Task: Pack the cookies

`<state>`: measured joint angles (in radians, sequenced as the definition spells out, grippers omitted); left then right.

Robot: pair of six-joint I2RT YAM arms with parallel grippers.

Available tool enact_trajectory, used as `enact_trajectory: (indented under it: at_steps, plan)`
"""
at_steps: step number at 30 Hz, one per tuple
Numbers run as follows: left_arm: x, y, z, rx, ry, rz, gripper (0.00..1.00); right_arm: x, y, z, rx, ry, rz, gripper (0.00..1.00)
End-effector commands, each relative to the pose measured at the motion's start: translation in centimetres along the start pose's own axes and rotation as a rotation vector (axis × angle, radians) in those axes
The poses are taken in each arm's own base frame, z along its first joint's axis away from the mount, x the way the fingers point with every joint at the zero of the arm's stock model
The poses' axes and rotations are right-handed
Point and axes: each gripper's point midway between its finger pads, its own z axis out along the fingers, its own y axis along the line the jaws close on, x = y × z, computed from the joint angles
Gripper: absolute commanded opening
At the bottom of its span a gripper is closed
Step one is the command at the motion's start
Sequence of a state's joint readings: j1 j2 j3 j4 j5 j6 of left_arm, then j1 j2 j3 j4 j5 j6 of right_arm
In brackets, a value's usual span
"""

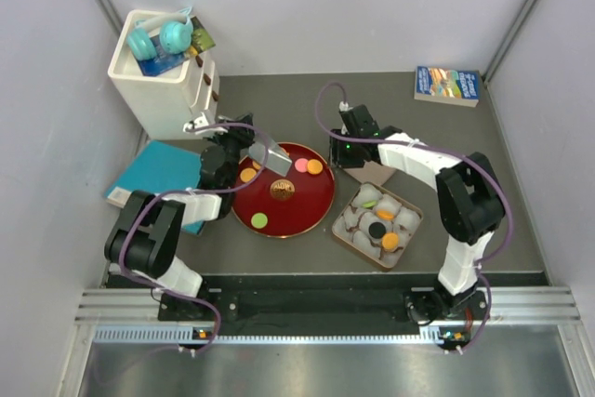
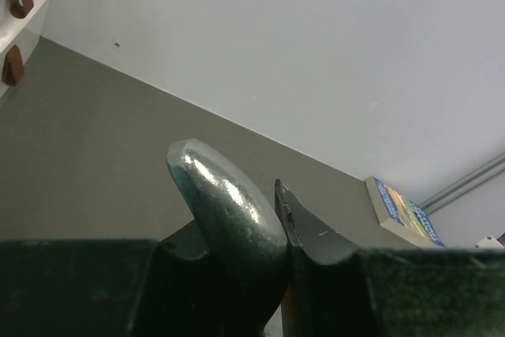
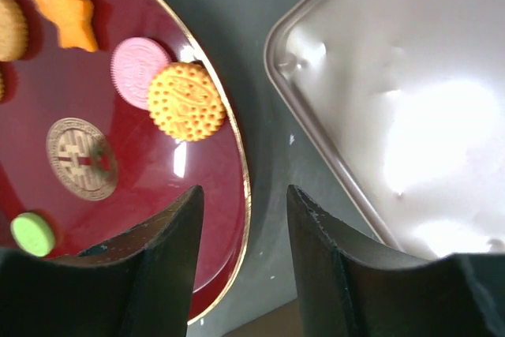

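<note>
Cookies lie on the dark-red plate (image 1: 279, 232): a pink one (image 1: 301, 165), orange ones (image 1: 315, 166) (image 1: 247, 175) and a green one (image 1: 259, 220). The open tin (image 1: 412, 214) of white paper cups holds a black cookie (image 1: 376, 230) and orange ones (image 1: 390, 241). My right gripper (image 1: 346, 151) (image 3: 241, 203) is open and empty over the plate's right rim (image 3: 237, 155), near the orange cookie (image 3: 186, 102) and pink cookie (image 3: 136, 71). My left gripper (image 1: 258, 155) (image 2: 231, 165) hangs over the plate's upper left, jaws closed on a silvery metal thing. A thin orange sliver shows low between them; what it is cannot be told.
A silvery tin lid (image 1: 364, 172) (image 3: 394, 100) lies right of the plate under my right wrist. A white drawer box (image 1: 158, 90) with headphones stands at the back left, a teal book (image 1: 158, 174) beside it, another book (image 1: 447, 84) (image 2: 402, 211) at the back right.
</note>
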<state>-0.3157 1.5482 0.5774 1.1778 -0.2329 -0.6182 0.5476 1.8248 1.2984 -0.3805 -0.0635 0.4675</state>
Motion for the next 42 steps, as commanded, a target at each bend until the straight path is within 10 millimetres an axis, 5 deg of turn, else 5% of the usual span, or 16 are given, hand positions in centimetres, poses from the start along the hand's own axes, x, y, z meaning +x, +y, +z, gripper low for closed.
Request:
enact_trajectory:
  at_steps: [1,9,18,28,37,42]
  plan:
    - [-1.9,-0.5,1.0,0.051,-0.097,-0.013,0.00,-1.0,0.6,1.4,-0.018,-0.021,-0.033,0.44]
    - [-0.2,1.1,3.1,0.058,-0.114,-0.014,0.00,0.5,0.4,3.0,-0.032,0.017,-0.020,0.25]
    - [1.0,0.6,5.7,0.105,-0.134,-0.029,0.00,1.6,-0.1,3.8,-0.026,0.050,-0.021,0.03]
    - [3.6,-0.4,8.2,0.163,-0.109,0.019,0.00,2.1,0.2,4.2,-0.048,0.070,-0.018,0.00]
    - [7.2,-1.0,8.3,0.195,-0.056,0.029,0.00,2.5,0.4,4.4,-0.063,0.084,-0.016,0.00]
    - [7.1,-1.8,8.4,0.211,-0.065,0.008,0.00,2.6,0.4,4.5,-0.065,0.085,-0.015,0.00]
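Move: To the left hand, already holding the scoop by its handle, the pink cookie lies some 16 cm right, 6 cm back and 19 cm below; the fish cookie is about 5 cm left of the pink one and 1 cm farther out. The right hand has the tray's right rim about 4 cm below and 1 cm left of it. From the right hand, the round orange cookie sits 6 cm left and 1 cm ahead, the beige lid 8 cm right and 3 cm ahead. Sinking about 8 cm while easing forward, the left hand then carries on forward (some 9 cm in all) and 5 cm right, bringing the scoop's lip to the pink cookie in a steady grip. The open right hand drops 3.5 cm to the tray's right rim, shuts its fingers fully, pinching the rim, and holds there. ##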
